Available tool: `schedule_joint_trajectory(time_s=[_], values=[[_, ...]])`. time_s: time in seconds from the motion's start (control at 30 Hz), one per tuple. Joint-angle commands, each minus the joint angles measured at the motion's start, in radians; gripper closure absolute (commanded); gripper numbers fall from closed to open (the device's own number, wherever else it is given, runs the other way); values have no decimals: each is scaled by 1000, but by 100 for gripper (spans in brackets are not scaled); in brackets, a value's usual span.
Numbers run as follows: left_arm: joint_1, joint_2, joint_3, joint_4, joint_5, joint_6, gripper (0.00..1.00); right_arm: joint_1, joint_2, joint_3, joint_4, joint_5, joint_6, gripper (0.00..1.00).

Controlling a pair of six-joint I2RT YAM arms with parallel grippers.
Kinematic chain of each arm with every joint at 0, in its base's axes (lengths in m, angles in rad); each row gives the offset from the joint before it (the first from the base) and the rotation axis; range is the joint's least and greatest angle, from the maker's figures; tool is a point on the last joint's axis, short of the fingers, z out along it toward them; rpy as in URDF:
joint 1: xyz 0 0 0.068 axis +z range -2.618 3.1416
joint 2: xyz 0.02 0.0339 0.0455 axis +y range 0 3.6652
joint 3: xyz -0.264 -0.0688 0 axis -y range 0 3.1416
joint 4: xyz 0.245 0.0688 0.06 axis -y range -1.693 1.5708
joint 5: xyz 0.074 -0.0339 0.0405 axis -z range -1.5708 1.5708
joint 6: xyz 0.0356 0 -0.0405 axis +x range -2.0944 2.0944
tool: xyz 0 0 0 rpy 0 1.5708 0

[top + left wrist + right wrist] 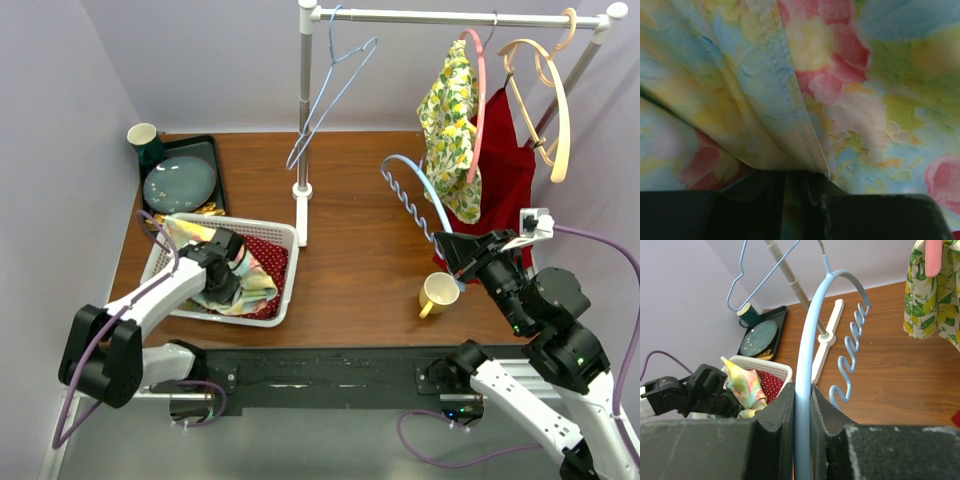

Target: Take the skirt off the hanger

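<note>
The floral pastel skirt [248, 288] lies bunched in the white basket [285, 232] at the table's front left. My left gripper [222, 278] is pressed down into it. In the left wrist view the skirt [840, 100] fills the frame, and a hemmed fold runs down between the dark fingers of the left gripper [802, 187], which are shut on it. My right gripper [450, 250] is shut on the light blue hanger [415, 185], holding it bare above the table's right side. In the right wrist view the hanger's bar [810, 340] passes straight through the right gripper [802, 395].
A clothes rack pole [305, 100] stands mid-table with a thin blue wire hanger [335, 90]. A lemon-print garment [450, 130], a red garment [505, 170] and a wooden hanger [550, 100] hang at right. A yellow mug [438, 293] sits below my right gripper. A tray with a plate [180, 180] and a green cup [145, 140] are at back left.
</note>
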Motion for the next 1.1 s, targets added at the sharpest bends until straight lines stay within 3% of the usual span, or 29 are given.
schedule_joint_trajectory(time_s=[0.0,0.1,0.2,0.23,0.33,0.4,0.43,0.53,0.63,0.9,1.07], values=[[6,5,69,-12,-55,-27,79,0,8,72,47,1,-15,100],[6,-81,173,-115,-143,-38,73,-2,4,73,49,7,-12,100],[6,-190,273,-115,-228,46,55,0,16,61,67,4,3,100],[5,-218,309,-100,-255,78,42,0,23,56,76,-1,9,100],[5,-316,340,46,-265,300,24,-2,74,75,108,-19,19,100],[6,-377,344,170,-247,471,16,0,131,89,148,-25,17,100],[6,-396,347,205,-222,517,8,0,154,110,159,-32,17,100],[5,-459,333,333,-167,688,0,0,230,154,204,-35,17,100],[6,-500,282,489,-52,849,0,0,302,217,245,-12,-4,100],[6,-394,247,494,-4,968,0,0,448,360,305,115,-125,100],[5,-469,105,595,-27,1023,0,-2,494,362,430,143,-208,100]])
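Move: The left hand is down in the basket with the floral skirt between its fingers. The skirt's middle is about 3 cm ahead, the basket's about 5 cm ahead, and the plate some 27 cm ahead and 13 cm left. The right hand holds the empty pale blue hanger. The free stretch of rail lies about 32 cm ahead, 3 cm left and 14 cm up; the lemon skirt is 24 cm ahead and 5 cm right, the wire hanger 29 cm ahead and 17 cm left. The left fingers open wide and let go of the floral skirt as the hand climbs steeply out of the basket, about 30 cm up and 10 cm forward, swinging from pointing down to pointing more forward, then dips some 5 cm. The right hand keeps its grip on the blue hanger and, after a brief pause, carries it forward and up about 9 cm each, slightly left, towards the rail. ##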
